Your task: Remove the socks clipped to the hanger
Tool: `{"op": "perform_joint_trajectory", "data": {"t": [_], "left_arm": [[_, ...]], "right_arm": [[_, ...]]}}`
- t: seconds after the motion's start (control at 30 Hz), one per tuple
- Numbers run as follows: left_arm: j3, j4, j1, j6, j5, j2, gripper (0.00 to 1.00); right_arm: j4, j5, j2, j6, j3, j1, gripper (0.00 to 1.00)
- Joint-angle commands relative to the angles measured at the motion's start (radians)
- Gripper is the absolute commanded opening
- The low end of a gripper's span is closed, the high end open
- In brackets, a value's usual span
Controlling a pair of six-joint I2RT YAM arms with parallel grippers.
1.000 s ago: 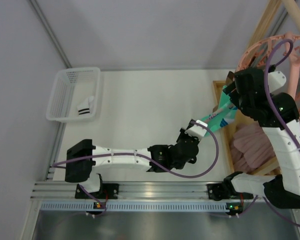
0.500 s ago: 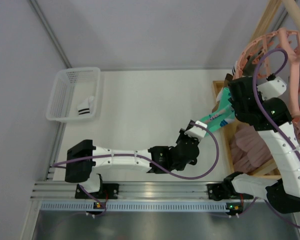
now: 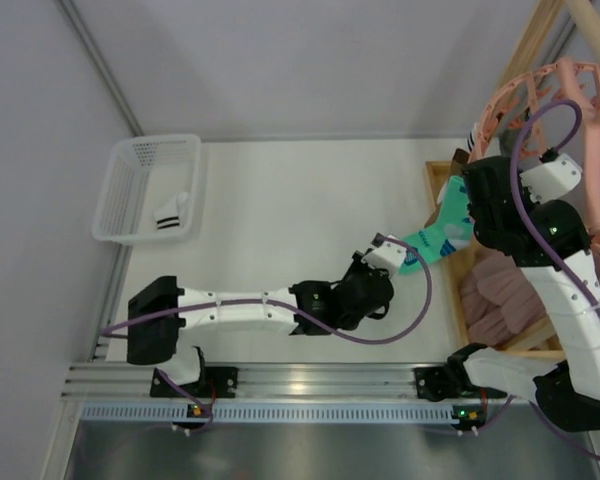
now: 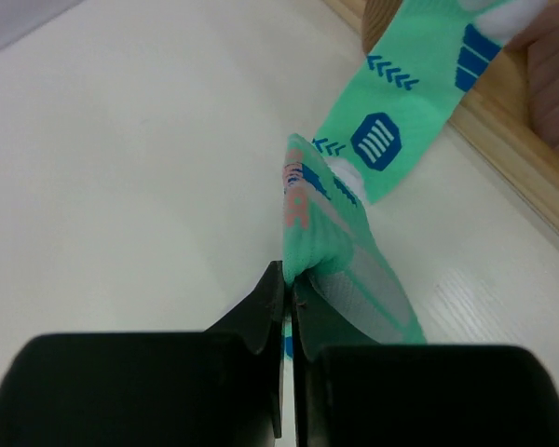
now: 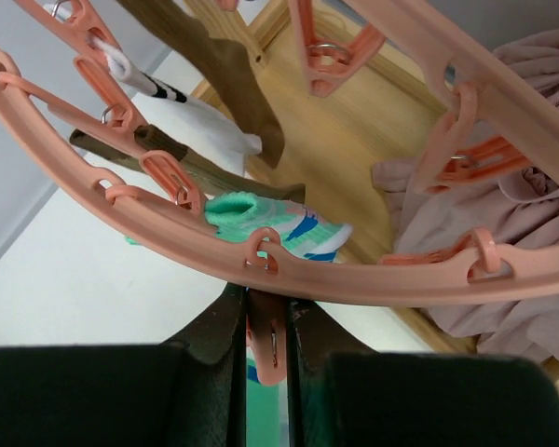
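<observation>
A mint-green sock (image 4: 338, 226) with blue marks hangs loose from my left gripper (image 4: 288, 270), shut on its end, free of the hanger. In the top view this sock (image 3: 435, 236) no longer runs taut between the left gripper (image 3: 393, 254) and the right gripper (image 3: 470, 205). The salmon-pink hanger (image 5: 401, 279) curves across the right wrist view. Just under its ring, my right gripper (image 5: 265, 300) is shut on a pink clip (image 5: 268, 349). Another mint sock (image 5: 272, 220), a brown sock (image 5: 235, 86) and a white sock with dark stripes (image 5: 154, 88) hang from other clips.
A white basket (image 3: 130, 160) at the back left holds a white striped sock (image 3: 173, 213). A wooden frame (image 3: 536, 42) carries the hanger (image 3: 552, 82). Below it, pink cloth (image 3: 500, 295) lies in a wooden tray (image 3: 450, 270).
My right gripper has closed onto the clip under the ring. The left arm has drawn back slightly to the left, holding the sock throughout.
</observation>
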Motion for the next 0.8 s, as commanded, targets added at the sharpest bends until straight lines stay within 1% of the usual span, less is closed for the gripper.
{"op": "perform_joint_trajectory", "data": {"t": [0.0,0.03,0.07,0.1,0.13,0.17,0.2,0.23,0.27,0.33,0.37,0.43,0.47,0.53,0.57,0.63,0.67,0.7,0.77], "left_arm": [[-0.027,-0.109,0.172,-0.153,0.277,-0.153,0.0],[-0.051,-0.126,0.227,-0.179,0.325,-0.214,0.0],[-0.067,-0.146,0.345,-0.204,0.368,-0.249,0.0],[-0.079,-0.175,0.399,-0.234,0.393,-0.286,0.0],[-0.094,-0.195,0.459,-0.239,0.404,-0.358,0.0],[-0.093,-0.212,0.564,-0.238,0.395,-0.384,0.0],[-0.085,-0.265,0.617,-0.233,0.39,-0.407,0.0],[-0.072,-0.29,0.678,-0.227,0.414,-0.433,0.0],[-0.05,-0.309,0.802,-0.219,0.433,-0.441,0.0],[-0.039,-0.332,0.919,-0.189,0.477,-0.46,0.0],[-0.03,-0.33,1.018,-0.179,0.491,-0.461,0.0],[-0.015,-0.335,1.108,-0.147,0.538,-0.446,0.0],[-0.006,-0.335,1.19,-0.142,0.555,-0.438,0.0],[0.019,-0.333,1.268,-0.133,0.585,-0.406,0.0],[0.027,-0.335,1.33,-0.133,0.609,-0.392,0.0],[0.05,-0.333,1.384,-0.147,0.644,-0.351,0.0],[0.056,-0.332,1.441,-0.15,0.675,-0.334,0.0],[0.066,-0.333,1.456,-0.149,0.686,-0.301,0.0],[0.064,-0.332,1.502,-0.174,0.694,-0.285,0.0]], "right_arm": [[-0.081,-0.012,-0.065,-0.079,0.019,0.005,0.0],[-0.044,-0.049,-0.086,-0.114,0.013,0.004,0.0],[-0.033,-0.061,-0.095,-0.128,0.002,0.004,0.0],[-0.024,-0.071,-0.106,-0.137,-0.004,0.005,0.0],[-0.013,-0.081,-0.115,-0.161,-0.01,0.005,0.0],[0.017,-0.09,-0.138,-0.18,-0.019,0.005,0.0],[0.027,-0.097,-0.146,-0.191,-0.03,0.005,0.0],[0.031,-0.106,-0.158,-0.198,-0.033,0.005,0.0],[0.039,-0.113,-0.161,-0.205,-0.034,0.005,0.0],[0.053,-0.135,-0.171,-0.227,-0.038,0.007,0.0],[0.058,-0.138,-0.172,-0.232,-0.041,0.005,0.0],[0.065,-0.149,-0.178,-0.246,-0.042,0.005,0.0],[0.074,-0.156,-0.181,-0.254,-0.051,0.007,0.0],[0.079,-0.16,-0.187,-0.264,-0.057,0.007,0.0],[0.082,-0.16,-0.189,-0.269,-0.064,0.007,0.0],[0.085,-0.166,-0.194,-0.283,-0.067,0.005,0.0],[0.088,-0.167,-0.197,-0.287,-0.071,0.007,0.0],[0.088,-0.167,-0.198,-0.292,-0.07,0.007,0.0],[0.096,-0.164,-0.203,-0.307,-0.067,0.005,0.0]]}}
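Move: The white basket lies about 25 cm ahead of the left hand, 55 cm to its left and 16 cm below. The white striped sock in the basket is some 21 cm ahead, 50 cm left and 18 cm down. The green sock still hanging is about 14 cm ahead of the left hand, 11 cm right and level. From the right hand, that hanging sock is some 8 cm ahead, 9 cm left and 12 cm lower. Keeping its pinch on the green sock already free of its clip, the left hand sweeps away from the hanger to the basket, some 45 cm left and 20 cm forward, rising about 9 cm midway, then beginning to sink, and swinging some 55 degrees counter-clockwise. The right fingers stay shut on a pink hanger clip, easing it back 4 cm and turning some 15 degrees counter-clockwise. ##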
